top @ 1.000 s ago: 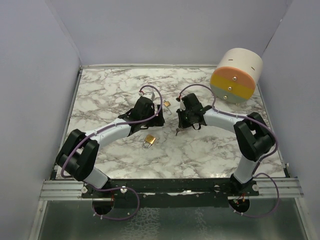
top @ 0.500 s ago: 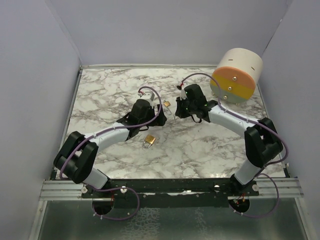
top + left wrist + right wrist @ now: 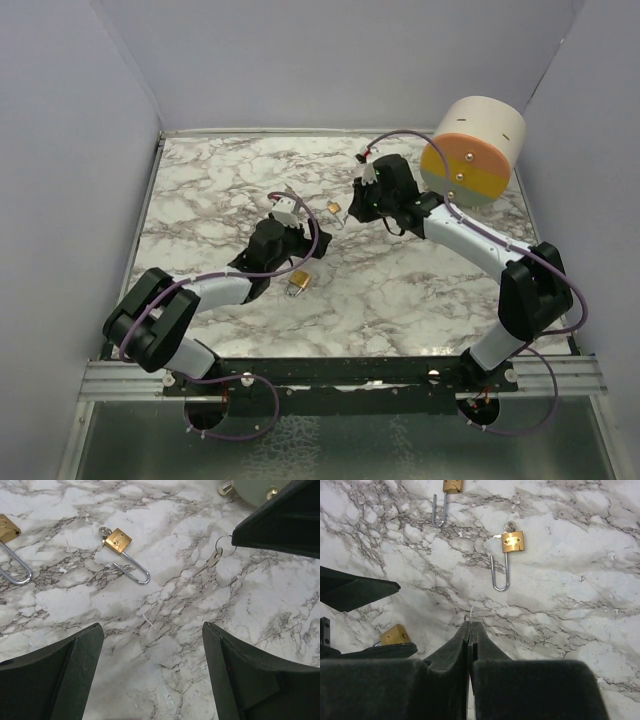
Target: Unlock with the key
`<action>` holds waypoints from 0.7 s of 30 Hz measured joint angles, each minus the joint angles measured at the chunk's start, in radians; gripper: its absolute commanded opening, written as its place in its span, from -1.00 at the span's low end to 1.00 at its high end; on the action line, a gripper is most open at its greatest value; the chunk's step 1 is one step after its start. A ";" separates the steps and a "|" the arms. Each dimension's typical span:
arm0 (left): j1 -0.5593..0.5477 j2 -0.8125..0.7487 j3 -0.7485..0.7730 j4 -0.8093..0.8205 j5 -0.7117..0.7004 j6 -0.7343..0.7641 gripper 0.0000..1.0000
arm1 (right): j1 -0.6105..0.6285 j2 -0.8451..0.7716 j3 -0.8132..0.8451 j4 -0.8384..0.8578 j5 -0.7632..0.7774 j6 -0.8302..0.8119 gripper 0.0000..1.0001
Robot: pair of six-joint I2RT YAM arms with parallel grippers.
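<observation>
A small silver key (image 3: 212,560) on a ring dangles from the tip of my right gripper (image 3: 234,539), whose fingers are shut on the ring; only a sliver of ring shows at the closed tips (image 3: 469,622). A brass padlock (image 3: 119,540) with an open shackle and a key stub in its body lies on the marble left of the hanging key, and appears as the padlock (image 3: 512,541) ahead of the right fingertips. My left gripper (image 3: 152,627) hovers open over bare marble, nothing between its fingers. From above, the right gripper (image 3: 356,208) sits beside the small padlock (image 3: 335,208), the left gripper (image 3: 298,232) just below.
A second brass padlock (image 3: 299,282) lies nearer the arm bases. It also (image 3: 395,635) peeks out beside the left gripper's finger (image 3: 355,592), and one more padlock (image 3: 452,485) lies farther off. A large cylinder (image 3: 472,150) with orange, yellow and green bands rests at the back right.
My right gripper has carried the key toward the back of the table, past the small padlock. My left gripper has barely shifted, staying open.
</observation>
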 measured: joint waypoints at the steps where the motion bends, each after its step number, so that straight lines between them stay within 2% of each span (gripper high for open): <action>1: 0.000 0.000 -0.015 0.039 0.000 0.011 0.63 | 0.000 0.000 0.008 -0.004 0.000 0.000 -0.99; 6: -0.004 0.019 -0.057 0.238 0.021 0.066 0.60 | 0.000 0.000 0.041 -0.012 -0.001 0.000 -0.99; 12: -0.037 0.124 -0.094 0.541 0.059 0.135 0.58 | 0.000 -0.011 0.060 -0.016 -0.002 0.000 -0.98; 21: -0.078 0.275 -0.068 0.757 0.058 0.224 0.58 | 0.000 -0.051 0.077 -0.045 -0.007 0.005 -0.98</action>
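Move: The key, hanging by its ring from the right fingertips, is about 5 cm ahead of the open left hand, 5 cm to its right and roughly level with it; from the right hand point it hangs some 3 cm below, 1 cm ahead and 1 cm left. On the table 11 cm below the left hand, the near small padlock lies 9 cm ahead and 3 right, the far small padlock 14 ahead and 8 left, the big padlock 7 back and 5 left. The empty left hand rises about 4 cm and then swings some 4.5 cm to the right towards the hanging key, its wrist tipping the fingers up by nearly 30 degrees until they point a little above level, the jaws staying wide open. The right hand, still shut on the key ring, lifts the key almost straight up by about 5 cm, and no touch between the left fingers and the key is seen. ##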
